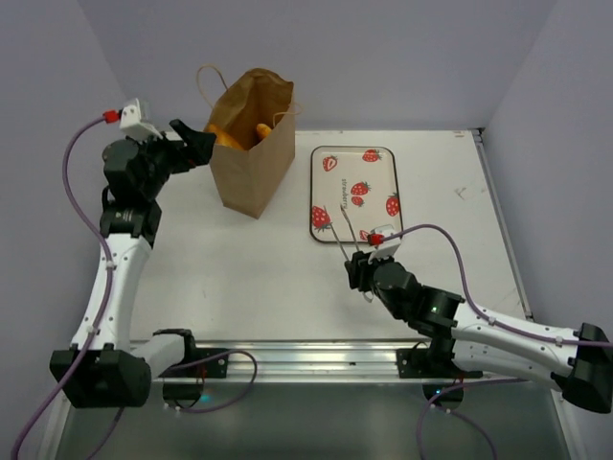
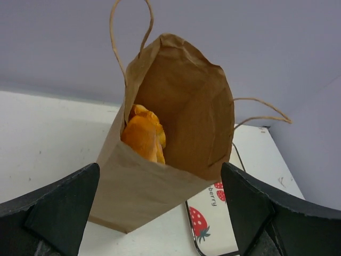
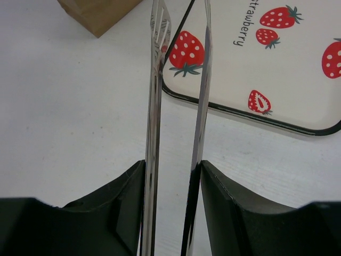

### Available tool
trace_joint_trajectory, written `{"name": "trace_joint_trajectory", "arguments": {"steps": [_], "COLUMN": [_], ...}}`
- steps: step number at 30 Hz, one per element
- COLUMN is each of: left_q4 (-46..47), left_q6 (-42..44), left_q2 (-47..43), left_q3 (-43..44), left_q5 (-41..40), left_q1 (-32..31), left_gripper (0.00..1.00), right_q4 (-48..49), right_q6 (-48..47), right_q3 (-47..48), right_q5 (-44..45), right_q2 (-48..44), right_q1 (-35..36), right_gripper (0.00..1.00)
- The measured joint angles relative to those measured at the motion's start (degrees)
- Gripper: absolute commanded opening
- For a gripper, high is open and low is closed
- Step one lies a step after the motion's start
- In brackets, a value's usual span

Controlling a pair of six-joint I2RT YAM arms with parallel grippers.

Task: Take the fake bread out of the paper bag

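The brown paper bag stands upright at the back left of the table, mouth open. Glossy orange fake bread pokes up inside it, and the left wrist view shows the bread against the left inner wall of the bag. My left gripper hovers just left of the bag's rim; its jaws stand wide open and hold nothing. My right gripper is low over the table in front of the tray. It is shut on metal tongs, with one finger against each arm.
A strawberry-print tray lies flat to the right of the bag, and the tongs' tips reach over its near left corner. The bag's twisted handles stick up above its rim. Walls enclose the table at the back and sides.
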Motion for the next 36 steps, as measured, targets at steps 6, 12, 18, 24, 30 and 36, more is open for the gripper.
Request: {"name": "trace_joint_trajectory", "arguments": {"steps": [6, 12, 18, 24, 30, 36], "left_q4": [-9.5, -15.6, -24.0, -29.2, -30.1, -30.3], "left_q6": [2.0, 3.4, 6.3, 7.8, 8.8, 9.0], "left_q2": [15.3, 26.7, 38.7, 43.1, 46.5, 49.7], "left_q3": [22.0, 33.8, 46.2, 50.1, 54.7, 56.6], "left_q5": [1.5, 2.5, 2.7, 2.7, 2.7, 2.7], "left_q1": [2.2, 2.3, 2.3, 2.2, 0.7, -1.1], "left_gripper": [1.00, 0.98, 0.99, 0.99, 0.85, 0.66], "right_q4": [-3.4, -5.6, -7.2, -7.5, -7.7, -9.2], "right_q6": [0.0, 0.0, -0.2, -0.2, -0.2, -0.2], "right_q3": [1.1, 1.7, 1.7, 1.7, 1.7, 2.7], "right_q5": [-1.5, -2.1, -3.0, -3.2, -4.0, -4.9], "right_q2": [-2.7, -3.1, -4.2, -5.4, -6.2, -6.5], "right_q1": [-0.5, -0.7, -0.7, -0.9, -1.1, -1.1], "right_gripper": [0.47, 0.47, 0.46, 0.45, 0.44, 0.42]}}
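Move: The left rim of the paper bag is about 17 cm ahead of the left hand, 3 cm to its right and 5 cm lower, with the left handle looping 6 cm above that rim. Inside, one bread lies 14 cm ahead, 5 cm right and 11 cm down; another 17 cm ahead, 13 cm right and 14 cm down. From the right hand, the rim is roughly 35 cm ahead, 32 cm left and 14 cm higher. The open left gripper reaches some 17 cm forward to the bag's left rim, first arcing up about 4 cm, then sinking to 5 cm below its start and tipping down some 20 degrees. With the side wall between the fingers, it slows, edges right and begins closing; contact can't be seen. The right hand keeps its grip on the tongs, easing slightly back and up. ##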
